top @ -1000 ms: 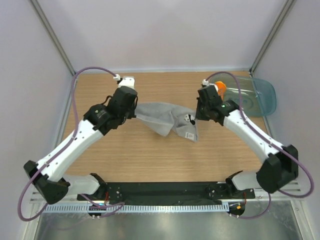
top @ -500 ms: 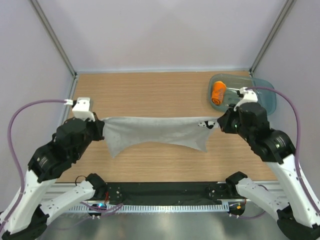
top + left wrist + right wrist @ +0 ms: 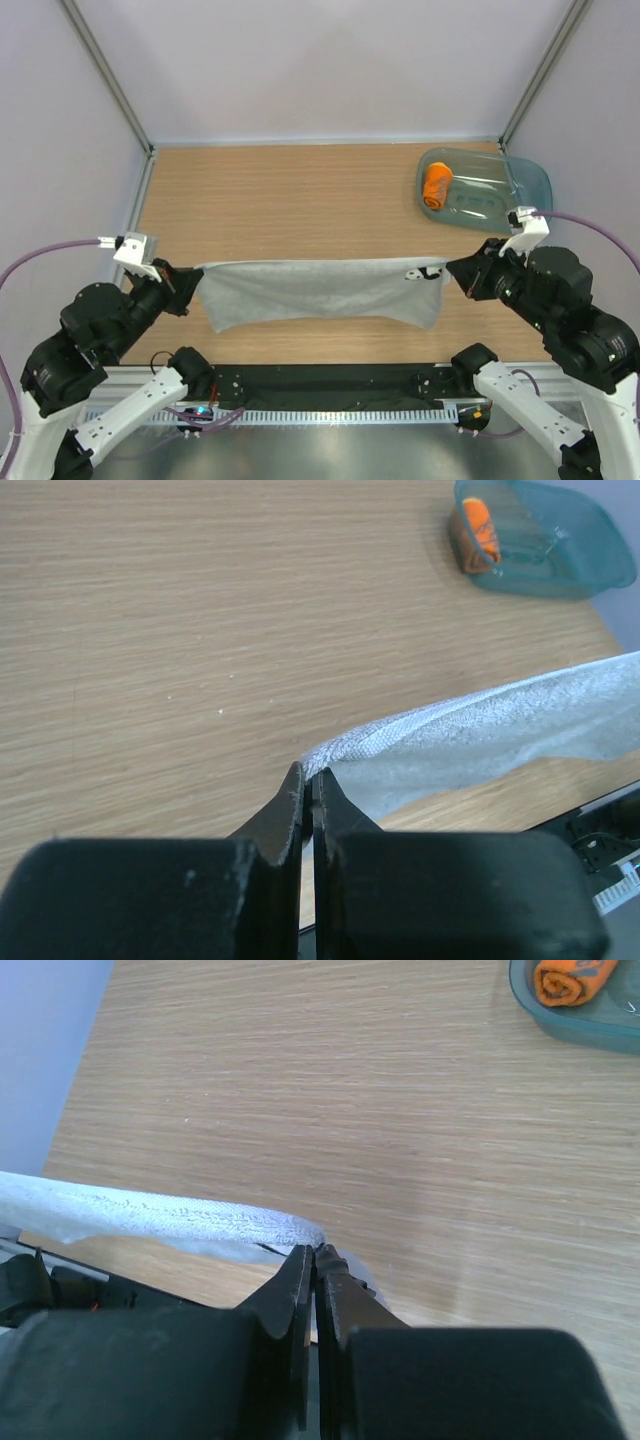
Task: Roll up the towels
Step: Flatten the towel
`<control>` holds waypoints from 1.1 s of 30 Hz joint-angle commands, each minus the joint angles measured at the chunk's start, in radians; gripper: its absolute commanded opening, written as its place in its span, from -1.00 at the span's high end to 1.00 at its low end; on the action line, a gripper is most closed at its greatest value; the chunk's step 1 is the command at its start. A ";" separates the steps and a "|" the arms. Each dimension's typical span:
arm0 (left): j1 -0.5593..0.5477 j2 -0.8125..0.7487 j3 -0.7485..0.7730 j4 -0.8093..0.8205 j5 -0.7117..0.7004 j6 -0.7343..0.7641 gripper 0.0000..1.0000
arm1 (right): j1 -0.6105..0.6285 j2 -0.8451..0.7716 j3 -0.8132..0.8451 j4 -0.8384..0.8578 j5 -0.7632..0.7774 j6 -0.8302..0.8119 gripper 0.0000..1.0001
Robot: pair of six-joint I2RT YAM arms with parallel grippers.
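Observation:
A light grey towel (image 3: 320, 290) hangs stretched above the near part of the table, its top edge taut between both arms. My left gripper (image 3: 192, 283) is shut on the towel's left corner (image 3: 335, 752). My right gripper (image 3: 452, 270) is shut on its right corner (image 3: 300, 1230), beside a small black-and-white motif. An orange towel (image 3: 436, 185), rolled into a short cylinder, lies in the translucent blue-green tub (image 3: 520, 185) at the back right. The roll (image 3: 477, 525) and the tub (image 3: 560, 555) also show in the left wrist view, and again as roll (image 3: 572, 980) and tub (image 3: 590, 1022) in the right wrist view.
The wooden table (image 3: 300, 200) has grey walls at the back and sides, with metal posts at the corners. A black rail (image 3: 320, 385) with the arm bases runs along the near edge, just below the hanging towel.
Both arms have drawn back toward the near edge and apart. The grey towel went from bunched at mid-table to stretched taut and lifted between the two grippers.

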 commanded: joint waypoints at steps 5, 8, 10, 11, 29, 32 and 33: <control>0.005 0.182 -0.065 -0.031 -0.085 -0.049 0.99 | -0.005 0.070 -0.167 0.099 -0.009 0.055 0.98; 0.007 0.300 -0.083 -0.011 -0.126 -0.065 0.99 | -0.006 0.186 -0.237 0.182 0.028 0.077 0.98; 0.007 0.383 -0.078 -0.007 -0.146 -0.066 0.99 | -0.006 0.281 -0.251 0.222 0.065 0.086 0.98; 0.008 0.459 -0.081 0.030 -0.149 -0.060 0.99 | -0.005 0.313 -0.251 0.252 0.082 0.086 0.98; 0.401 1.173 0.112 0.182 0.019 -0.054 0.99 | -0.065 1.024 0.006 0.470 0.218 0.011 0.98; 0.425 1.273 0.152 0.191 0.007 -0.060 0.99 | -0.103 1.117 0.071 0.467 0.211 -0.004 0.98; 0.454 1.290 0.156 0.197 0.068 -0.053 0.99 | -0.112 1.139 0.113 0.460 0.202 -0.021 0.98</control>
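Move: Between the two hands the grey towel hangs by its upper corners, its middle about 17 cm inward from each hand and roughly 9 cm lower. Bare table for its far edge lies some 21 cm ahead of and 30 cm below the left hand, 1 cm to its right; for the right hand, 22 cm ahead, 4 cm left and 29 cm down. The orange roll is about 32 cm ahead of the right hand, 3 cm right; the bin's middle 31 cm ahead, 13 cm right, both some 28 cm below. Swinging down and forward together, both hands carry the grey towel's corners away from the bases towards the bare table, each sinking about 24 cm and reaching some 21 cm. The drop comes mostly first, the forward reach lasting to the end. Fingers stay shut on the corners while the wrists tip downward, the left by about 50 degrees, the right by 35. ##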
